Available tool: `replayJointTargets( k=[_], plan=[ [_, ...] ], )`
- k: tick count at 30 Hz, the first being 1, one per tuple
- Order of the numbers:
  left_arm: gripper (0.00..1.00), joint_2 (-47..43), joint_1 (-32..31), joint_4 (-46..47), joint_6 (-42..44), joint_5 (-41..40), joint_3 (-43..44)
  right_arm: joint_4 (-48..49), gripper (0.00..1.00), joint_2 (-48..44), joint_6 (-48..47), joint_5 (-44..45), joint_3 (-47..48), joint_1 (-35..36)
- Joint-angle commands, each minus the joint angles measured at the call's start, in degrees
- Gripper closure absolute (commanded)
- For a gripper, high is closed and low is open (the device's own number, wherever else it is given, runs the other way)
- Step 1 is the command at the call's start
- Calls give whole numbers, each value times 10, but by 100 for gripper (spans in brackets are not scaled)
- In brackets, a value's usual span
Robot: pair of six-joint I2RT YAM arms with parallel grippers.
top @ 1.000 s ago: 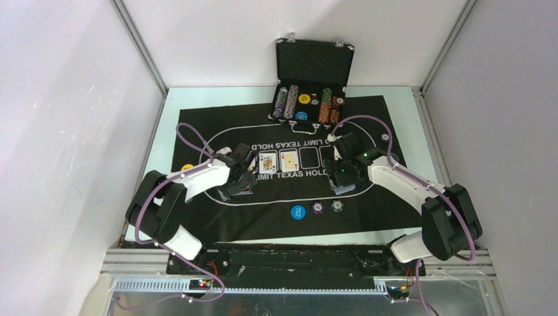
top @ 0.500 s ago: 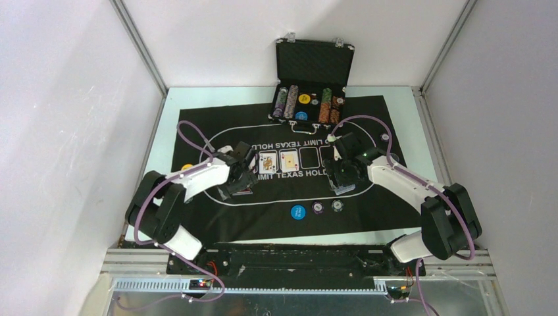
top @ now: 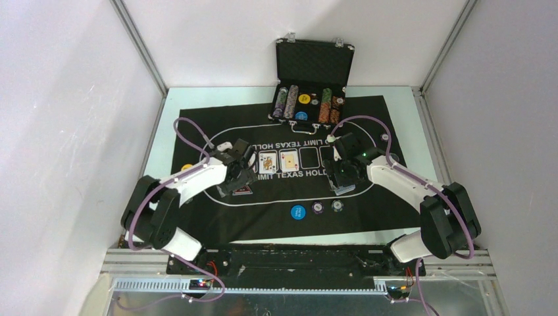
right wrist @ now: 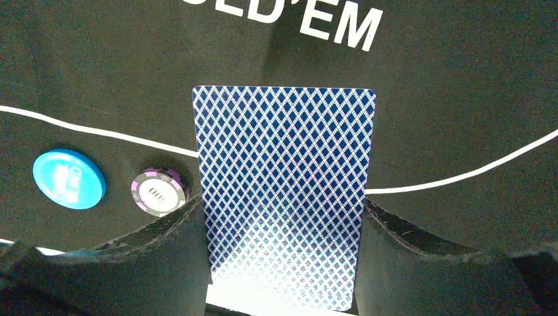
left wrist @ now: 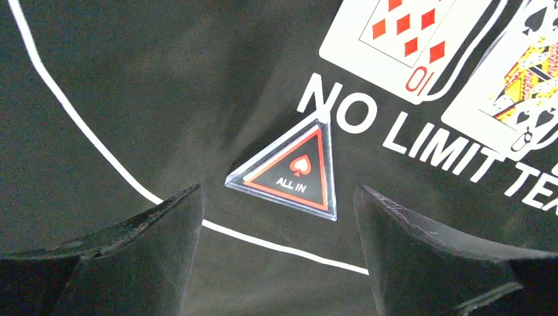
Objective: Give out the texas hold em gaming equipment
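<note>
A clear triangular "ALL IN" marker lies flat on the black felt mat, left of centre. My left gripper hovers just over it, open, one finger on each side and nothing held. Two cards lie face up beyond it: a ten of diamonds and a spade court card. My right gripper is shut on a stack of blue-backed cards, held above the mat's right half. A blue button and a purple chip lie to its left.
An open black case with rows of chips stands at the mat's far edge. A grey chip sits beside the purple one near the front. A yellow chip lies at the mat's left edge and a small chip at the right.
The left jaws have spread a little wider and that arm has shifted slightly away from the front edge. The triangular marker stays on the mat. The right arm barely moved.
</note>
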Motion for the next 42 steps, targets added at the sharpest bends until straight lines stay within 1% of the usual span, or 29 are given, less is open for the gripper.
replayJointTargets(
  k=[1, 6, 15, 23, 26, 31, 35, 37, 39, 42],
  plan=[
    [11, 31, 2, 28, 7, -8, 23, 16, 100, -3, -5, 9, 3, 3],
    [13, 50, 2, 34, 5, -20, 19, 17, 100, -1, -5, 9, 3, 4],
    [20, 73, 2, 49, 4, -30, 19, 15, 100, 0, -4, 13, 3, 4],
    [24, 67, 2, 45, -2, -20, 3, 16, 100, 2, -4, 14, 3, 4],
    [26, 64, 1, 46, -3, -3, -4, 16, 100, 2, -3, 15, 3, 4],
    [26, 66, -8, 36, -2, -1, -7, 15, 100, 2, -2, 18, 3, 5],
    [31, 70, -12, 30, 4, -2, -3, 15, 100, 0, -2, 20, 3, 6],
    [38, 68, -13, 28, 5, -4, -2, 15, 100, 0, -1, 22, 3, 6],
    [41, 62, -13, 24, 7, -7, 0, 14, 100, 1, -1, 22, 3, 6],
    [45, 44, -13, 14, 8, -15, 1, 14, 100, 0, -1, 23, 3, 6]
  ],
)
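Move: The ALL IN triangle lies just under the left hand, about 3 cm below and some 1 cm ahead and 1 cm to the right. The ten of diamonds lies some 12 cm ahead and 3 cm right of the hand, with the queen 8 cm further right, level with the ten. From the idle right hand, still holding the deck, the triangle is about 39 cm left, 1 cm ahead and 5 cm lower. The left hand sinks about 2.5 cm astride the ALL IN triangle, its fingers then closing partway onto it. ##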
